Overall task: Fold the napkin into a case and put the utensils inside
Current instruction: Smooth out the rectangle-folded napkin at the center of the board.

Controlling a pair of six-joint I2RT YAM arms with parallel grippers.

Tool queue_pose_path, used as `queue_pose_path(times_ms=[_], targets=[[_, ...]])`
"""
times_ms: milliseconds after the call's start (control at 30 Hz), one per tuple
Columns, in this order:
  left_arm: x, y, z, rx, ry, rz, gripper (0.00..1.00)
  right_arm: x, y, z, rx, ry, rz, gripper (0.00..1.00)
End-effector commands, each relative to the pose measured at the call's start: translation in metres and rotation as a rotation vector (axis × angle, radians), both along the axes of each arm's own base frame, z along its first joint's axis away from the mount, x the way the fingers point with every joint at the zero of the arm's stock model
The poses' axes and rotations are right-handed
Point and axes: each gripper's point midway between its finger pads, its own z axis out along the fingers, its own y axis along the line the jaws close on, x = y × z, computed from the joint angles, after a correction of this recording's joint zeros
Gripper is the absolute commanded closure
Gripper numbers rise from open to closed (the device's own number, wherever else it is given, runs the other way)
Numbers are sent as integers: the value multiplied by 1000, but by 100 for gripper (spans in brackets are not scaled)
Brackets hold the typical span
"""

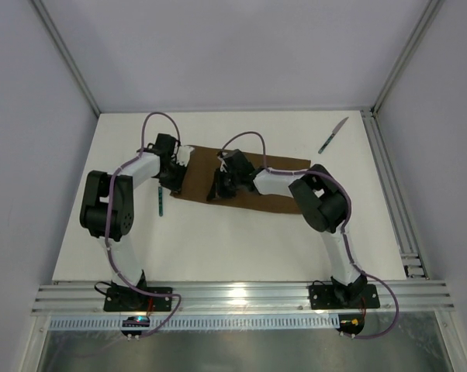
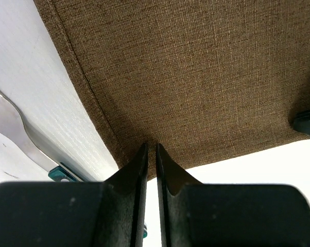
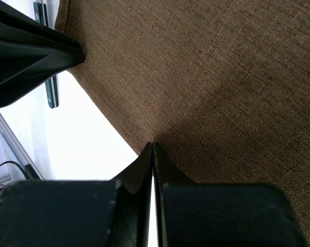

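Note:
The dark brown napkin (image 1: 204, 172) lies as a flat oblong at mid-table; no case is in view. My left gripper (image 1: 174, 186) is shut on the napkin's near left corner (image 2: 151, 146), with cloth (image 2: 196, 77) filling about half of that wrist view. My right gripper (image 1: 216, 195) is shut on the near edge (image 3: 153, 145) a little further right. The fork (image 1: 160, 203), with its dark teal handle, lies on the table just left of the cloth and shows in both wrist views (image 2: 11, 126) (image 3: 51, 91). The knife (image 1: 333, 135) lies at the far right, apart from the napkin.
The white table (image 1: 241, 248) is bounded by a metal rail (image 1: 389, 186) on the right and another (image 1: 241, 293) at the near edge. Grey walls stand close on three sides. The arms' elbows (image 1: 105, 205) (image 1: 323, 203) hang over the table on either side of the cloth.

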Motion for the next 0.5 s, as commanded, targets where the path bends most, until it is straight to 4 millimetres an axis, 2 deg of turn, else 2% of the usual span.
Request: queue_pose_path(times_ms=[0,167,233,267,300,333,367,400,433,467], targets=[[-1,7,-13,31,11,16,88,-9,-21,-10,-21,34,-45,96],[0,18,-20,92,18,34,90,-12,-50,-6,-17,39,-94,96],[0,19,-23,97,26,35,90,-15,-74,-6,-35,44,-134,96],[-1,18,-23,95,26,30,91,-24,-88,-15,-59,68,-152,96],[-2,19,-24,95,29,29,91,-20,-104,-17,-64,77,-188,97],[-2,19,-24,97,30,26,91,-20,-112,-8,-48,68,-205,96],[-2,19,-24,95,29,29,91,-21,-123,-8,-44,80,-233,96],[-1,20,-24,98,27,29,91,-31,-138,-17,-54,102,-255,96],[-1,20,-23,99,24,28,91,-24,-154,-6,-41,81,-298,96],[-1,20,-23,98,25,27,91,-33,-169,-13,-66,88,-311,96]])
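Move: The napkin's near right corner, which the smoothing stroke heads for, lies about 29 cm to the right of the right hand and some 4 cm back, about 1 cm lower. The napkin's middle is roughly 10 cm right and 7 cm ahead; the fork lies some 15 cm left and 2 cm ahead. For the left hand, the napkin's near left corner is right under the fingertips, 1 cm back, with the fork about 4 cm to its left and 1 cm back. Along the napkin's near edge, the right hand's shut fingertips sweep right by about 13 cm, speeding up and easing back a little, staying low on the cloth and turning some 15 degrees clockwise as they go towards the near right corner. The left fingertips stay put, still pressing on the near left corner to hold the cloth. ##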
